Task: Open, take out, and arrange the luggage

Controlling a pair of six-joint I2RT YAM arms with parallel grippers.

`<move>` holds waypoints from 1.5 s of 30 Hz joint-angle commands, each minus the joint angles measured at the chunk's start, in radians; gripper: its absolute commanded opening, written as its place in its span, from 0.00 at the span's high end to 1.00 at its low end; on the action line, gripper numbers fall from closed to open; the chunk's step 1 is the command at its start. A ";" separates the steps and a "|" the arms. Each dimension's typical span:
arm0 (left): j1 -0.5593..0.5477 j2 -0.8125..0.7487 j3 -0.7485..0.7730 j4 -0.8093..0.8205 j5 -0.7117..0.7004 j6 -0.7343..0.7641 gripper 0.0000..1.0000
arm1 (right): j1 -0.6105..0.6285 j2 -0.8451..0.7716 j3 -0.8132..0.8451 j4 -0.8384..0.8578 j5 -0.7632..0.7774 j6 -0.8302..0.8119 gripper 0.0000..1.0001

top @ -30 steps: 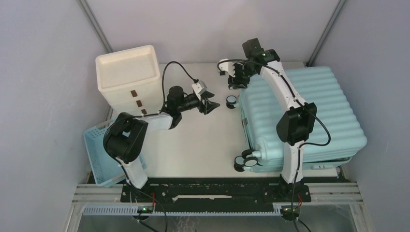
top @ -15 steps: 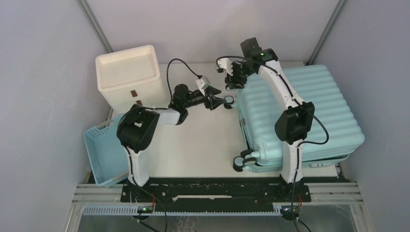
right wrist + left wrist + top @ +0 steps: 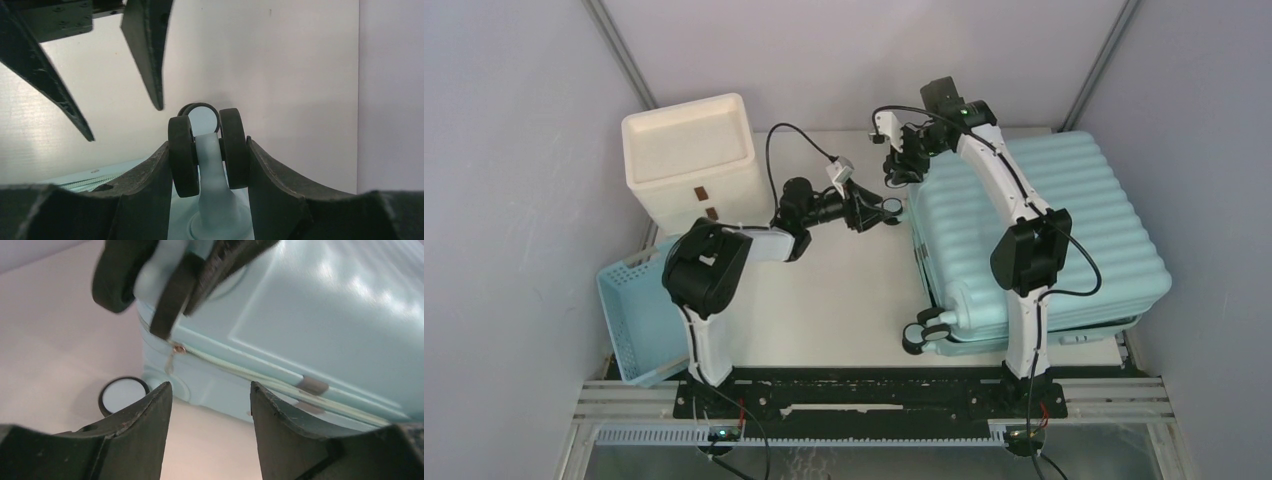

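The luggage [image 3: 1064, 230] lies flat and closed on the right of the table, its ribbed light-blue shell facing up. My right gripper [image 3: 894, 165] reaches over it to the far left corner. There it [image 3: 207, 145] is shut on the upper twin caster wheel [image 3: 181, 155], a finger pressing each side. My left gripper [image 3: 879, 210] hovers open beside that corner, with the lower wheel [image 3: 121, 393] just to its right. Nothing sits between its jaws [image 3: 211, 385]. The zipper pull [image 3: 172, 357] hangs on the luggage's side seam [image 3: 310, 315].
A white drawer unit [image 3: 692, 160] stands at the back left. A blue lattice basket [image 3: 634, 320] leans off the table's left edge. Bare tabletop [image 3: 824, 290] lies between the arms. Grey walls close in on both sides.
My left gripper has shifted slightly right beside the luggage's far left corner. The luggage has slid slightly left with the right gripper still on its wheel.
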 commanded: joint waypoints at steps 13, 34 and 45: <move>0.087 -0.364 -0.383 -0.176 -0.065 0.257 0.37 | 0.169 0.044 0.163 0.348 -0.267 0.253 0.99; 0.164 -0.501 -0.622 -0.005 -0.134 0.231 0.36 | 0.238 -0.084 0.141 0.328 -0.272 0.275 0.06; 0.195 -0.473 -0.574 0.025 -0.108 0.273 0.36 | 0.352 -0.422 -0.230 -0.337 -0.300 -0.339 0.07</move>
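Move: The right hand already grips the suitcase's upper far wheel, right at its fingers; the lower far wheel sits about 15 cm below and 4 cm nearer. The upper near wheel lies some 34 cm back and 7 cm right, and the white drawer box about 45 cm left, roughly level fore and aft. From the left hand the gripped wheel is some 7 cm ahead, 6 cm right and 5 cm above. Right hand drags the wheel about 15 cm left, lets go, lifts and draws back; left hand retreats leftward. ##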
